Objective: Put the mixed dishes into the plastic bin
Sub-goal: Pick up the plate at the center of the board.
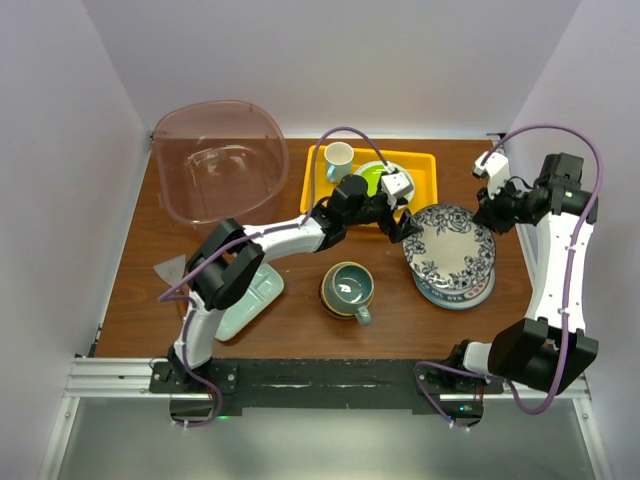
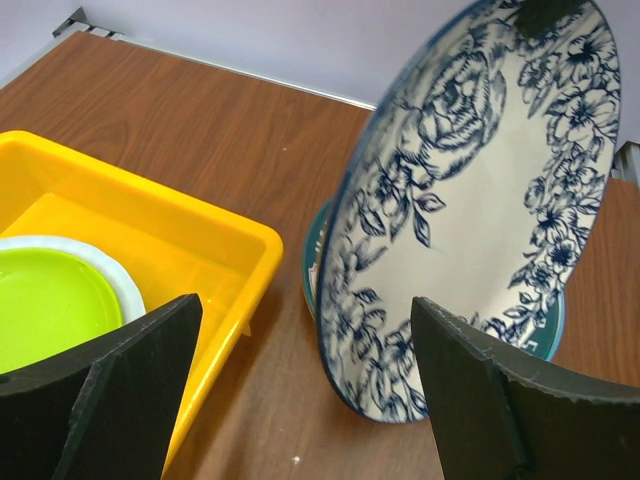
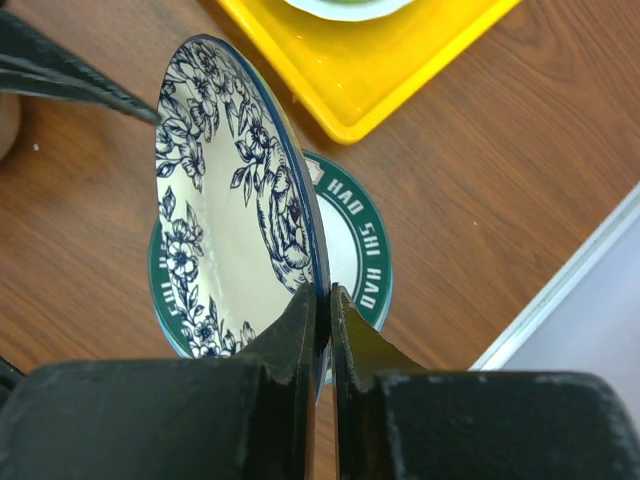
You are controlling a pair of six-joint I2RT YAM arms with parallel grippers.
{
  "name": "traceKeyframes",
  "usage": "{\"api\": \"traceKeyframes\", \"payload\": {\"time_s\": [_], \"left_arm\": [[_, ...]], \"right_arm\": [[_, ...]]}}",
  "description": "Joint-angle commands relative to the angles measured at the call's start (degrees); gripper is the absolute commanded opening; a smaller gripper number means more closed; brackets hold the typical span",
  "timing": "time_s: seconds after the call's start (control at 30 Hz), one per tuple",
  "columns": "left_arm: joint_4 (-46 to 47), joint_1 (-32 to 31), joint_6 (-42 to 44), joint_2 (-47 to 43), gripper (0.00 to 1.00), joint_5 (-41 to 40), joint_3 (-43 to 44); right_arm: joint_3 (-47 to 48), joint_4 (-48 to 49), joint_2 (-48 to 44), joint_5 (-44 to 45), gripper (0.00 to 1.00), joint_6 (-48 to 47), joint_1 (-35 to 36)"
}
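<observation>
The blue floral plate [image 1: 450,248] stands tilted up on its edge over a stack of plates, the top one white with a green lettered rim [image 3: 365,250]. My right gripper [image 3: 322,295] is shut on the floral plate's right rim. My left gripper [image 2: 305,360] is open at the plate's [image 2: 470,200] left edge, whose lower rim sits just ahead of the right finger [image 2: 480,390]. A teal mug [image 1: 348,288] sits in a striped bowl at centre. The pale green tray [image 1: 245,295] lies under my left arm. The plastic bin [image 1: 220,160] stands at the back left.
A yellow tray [image 1: 370,175] at the back centre holds a small white cup [image 1: 338,158] and a lime-green plate [image 2: 45,310]. Its near corner [image 2: 250,250] lies close to my left gripper's left finger. White walls close in the table on three sides.
</observation>
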Motion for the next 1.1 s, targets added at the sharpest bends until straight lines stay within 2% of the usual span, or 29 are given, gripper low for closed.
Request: {"api": "traceKeyframes", "payload": {"time_s": [0.0, 0.17, 0.27, 0.37, 0.4, 0.43, 0.47, 0.5, 0.6, 0.8, 0.83, 0.87, 0.97, 1.0, 1.07], "left_arm": [[2.13, -0.11, 2.23, 1.28, 0.9, -0.65, 4.21], [1.69, 0.06, 1.62, 1.81, 0.85, 5.05, 4.3], [2.65, 0.33, -0.31, 1.98, 0.77, 9.1, 4.48], [3.7, 0.94, -1.81, 2.07, 0.5, 12.26, 4.75], [4.32, 1.03, -2.42, 1.9, 0.32, 12.71, 4.4], [5.2, 1.29, -4.0, 1.2, 0.24, 13.67, 4.04], [7.38, 1.73, -4.97, 0.67, 0.08, 14.11, 2.91], [8.53, 1.99, -5.93, -0.47, 0.0, 14.64, 2.29], [11.7, 3.31, -10.24, -3.45, 0.0, 14.38, 0.09], [11.01, 6.91, -21.57, -8.99, 0.0, 11.57, -0.97], [10.66, 7.27, -24.37, -9.61, 0.0, 11.13, -1.06], [10.13, 7.97, -25.62, -10.4, 0.0, 10.78, -1.49], [9.42, 9.63, -29.93, -13.57, 0.0, 8.67, -3.24], [9.25, 10.08, -30.98, -15.4, 0.0, 7.8, -3.86], [8.99, 11.39, -33.54, -17.34, 0.0, 6.74, -5.96]], "right_arm": [[3.07, -0.59, -3.11, -7.69, 0.0, -2.5, 0.25], [4.39, -1.73, -2.93, -9.89, 0.0, -2.68, 0.34], [5.35, -2.17, -2.5, -11.47, 0.0, -2.33, 0.52], [6.15, -2.35, -2.32, -12.7, 0.0, -1.45, 0.69], [6.41, -2.26, -2.15, -13.14, 0.0, -1.19, 0.69], [6.5, -2.0, -2.06, -13.23, 0.0, -0.57, 0.69], [6.5, -1.56, -1.97, -13.23, 0.0, 0.04, 0.69], [6.59, -1.03, -1.79, -13.06, 0.0, 1.7, 0.69], [7.37, 1.51, -1.36, -12.97, 0.0, 6.7, 0.69], [10.88, 4.07, 0.66, -13.41, 0.0, 16.9, 0.69], [11.59, 3.72, 1.63, -13.58, 0.05, 17.88, 0.69], [12.21, 3.37, 2.16, -14.19, 0.24, 18.85, 0.69], [15.37, 1.35, 4.18, -16.3, 0.52, 21.57, 0.69], [16.59, 1.17, 4.71, -16.74, 0.67, 23.41, 0.69], [17.57, 1.26, 5.41, -17.97, 0.81, 25.18, 0.69]]}}
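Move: The flowered plate hangs tilted from the right fingers, its middle about 9 cm left, 7 cm back and 4 cm below the right hand. From the open left gripper, that middle is some 10 cm right, 4 cm back and 2 cm higher, with the left rim close by. The teal-rimmed plate lies 15 cm right, 10 cm back and 15 cm below the left hand; the yellow tray's middle is about 17 cm ahead, 8 cm left and 15 cm down. Edging about 2 cm back and 1 cm right with a small clockwise turn, the left hand shuts its fingers on the flowered plate's left rim, then lifts some 6 cm while carrying left and rolling about 20 degrees. The right hand keeps its pinch on the opposite rim, rises about 8 cm and drifts left, then opens late and lets go. ##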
